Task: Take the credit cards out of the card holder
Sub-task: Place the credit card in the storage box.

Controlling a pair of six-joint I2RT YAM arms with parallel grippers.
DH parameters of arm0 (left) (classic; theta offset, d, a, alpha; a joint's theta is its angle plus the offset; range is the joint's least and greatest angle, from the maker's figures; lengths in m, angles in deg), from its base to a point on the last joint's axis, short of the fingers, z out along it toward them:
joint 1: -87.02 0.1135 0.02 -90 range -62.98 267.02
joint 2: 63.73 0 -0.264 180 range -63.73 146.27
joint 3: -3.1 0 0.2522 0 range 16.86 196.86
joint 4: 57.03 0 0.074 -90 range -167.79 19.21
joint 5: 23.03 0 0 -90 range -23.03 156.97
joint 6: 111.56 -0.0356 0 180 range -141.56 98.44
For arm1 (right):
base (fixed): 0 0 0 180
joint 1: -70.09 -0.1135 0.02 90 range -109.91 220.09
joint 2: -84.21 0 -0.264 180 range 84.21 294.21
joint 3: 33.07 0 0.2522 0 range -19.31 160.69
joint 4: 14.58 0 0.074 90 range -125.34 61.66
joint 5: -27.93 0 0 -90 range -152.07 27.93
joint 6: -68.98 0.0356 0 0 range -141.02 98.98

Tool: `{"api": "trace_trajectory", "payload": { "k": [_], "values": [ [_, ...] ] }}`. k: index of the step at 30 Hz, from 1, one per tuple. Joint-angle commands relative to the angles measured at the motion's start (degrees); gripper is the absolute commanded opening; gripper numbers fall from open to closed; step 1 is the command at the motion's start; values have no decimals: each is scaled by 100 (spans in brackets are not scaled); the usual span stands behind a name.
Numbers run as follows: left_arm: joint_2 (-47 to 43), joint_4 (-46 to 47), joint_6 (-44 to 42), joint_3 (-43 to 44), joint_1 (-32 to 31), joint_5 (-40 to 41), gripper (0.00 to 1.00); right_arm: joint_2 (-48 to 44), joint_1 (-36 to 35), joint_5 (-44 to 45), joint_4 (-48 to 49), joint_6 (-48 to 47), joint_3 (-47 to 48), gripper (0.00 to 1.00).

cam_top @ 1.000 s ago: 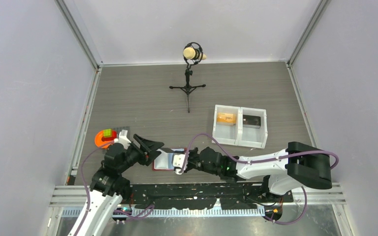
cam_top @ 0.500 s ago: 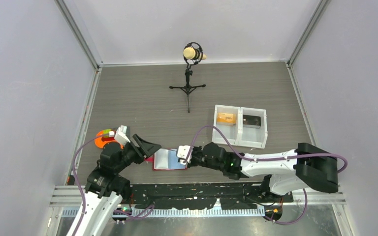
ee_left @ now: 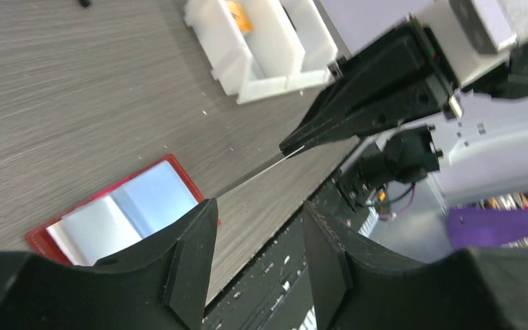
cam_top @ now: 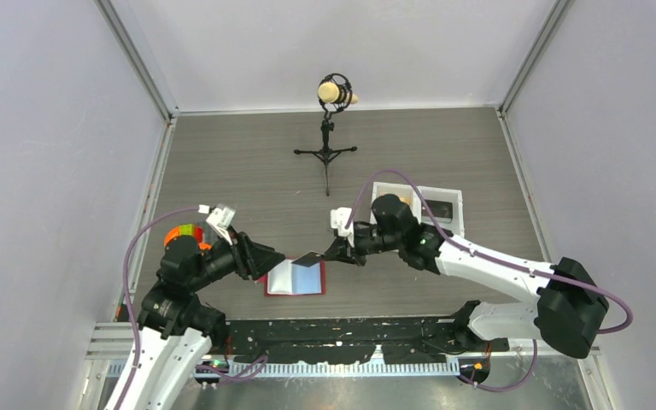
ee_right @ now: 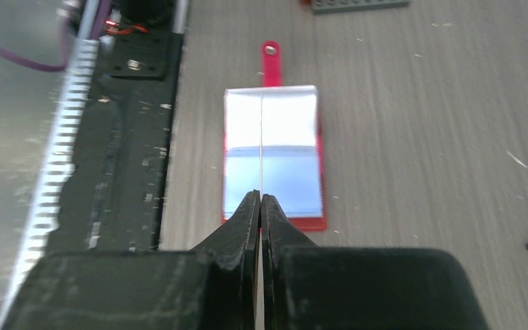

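The red card holder (cam_top: 295,278) lies open on the table near the front edge, its pale blue pockets facing up. My right gripper (cam_top: 331,253) hangs above its far right corner, shut on a dark credit card (cam_top: 308,259) that is clear of the holder. In the right wrist view the credit card (ee_right: 261,137) shows edge-on as a thin line between the shut gripper (ee_right: 260,199) tips, over the card holder (ee_right: 271,158). My left gripper (cam_top: 272,256) hovers at the holder's left side, open and holding nothing. In the left wrist view the left gripper (ee_left: 260,227) frames the table edge beside the card holder (ee_left: 124,213).
A white two-compartment tray (cam_top: 441,243) stands behind my right arm, with an orange block (ee_left: 237,14) in one half. A microphone stand (cam_top: 328,128) is at the back. An orange disc with a green block (cam_top: 184,235) sits left of my left arm. Black base rails (cam_top: 350,337) border the front.
My right gripper has risen and pulled back from the holder with the dark card in it. The left arm has risen, and its jaws have narrowed somewhat.
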Motion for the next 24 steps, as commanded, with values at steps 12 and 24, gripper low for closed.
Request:
{"api": "trace_trajectory", "payload": {
  "k": [12,24],
  "values": [
    [1944,122,-1368,974,-865,-1381,52,1594,317,-2838,-3181,98,2025,5],
    [2666,154,-1422,1013,-1366,-1036,50,1678,317,-2823,-2694,528,1881,5]
  ]
}}
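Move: The right hand already grips the dark credit card, whose middle lies about 5 cm to its left, level ahead and 2 cm lower. From the open left gripper that card is some 7 cm to the right, 1 cm farther out and roughly 3 cm lower. The open card holder lies on the table about 8 cm left of the right hand, level ahead, 16 cm below; the storage box stands some 21 cm to its right and 15 cm farther out. Backward goes the right hand, about 5.5 cm, rising slightly before sinking, while its wrist rolls and swings so the card held in its closed fingers points back and to the left. The left hand comes in rightward by 5.5 cm, a little back and down, yawing some 25 degrees clockwise with fingers staying half open, towards the card; both slow near the end. ##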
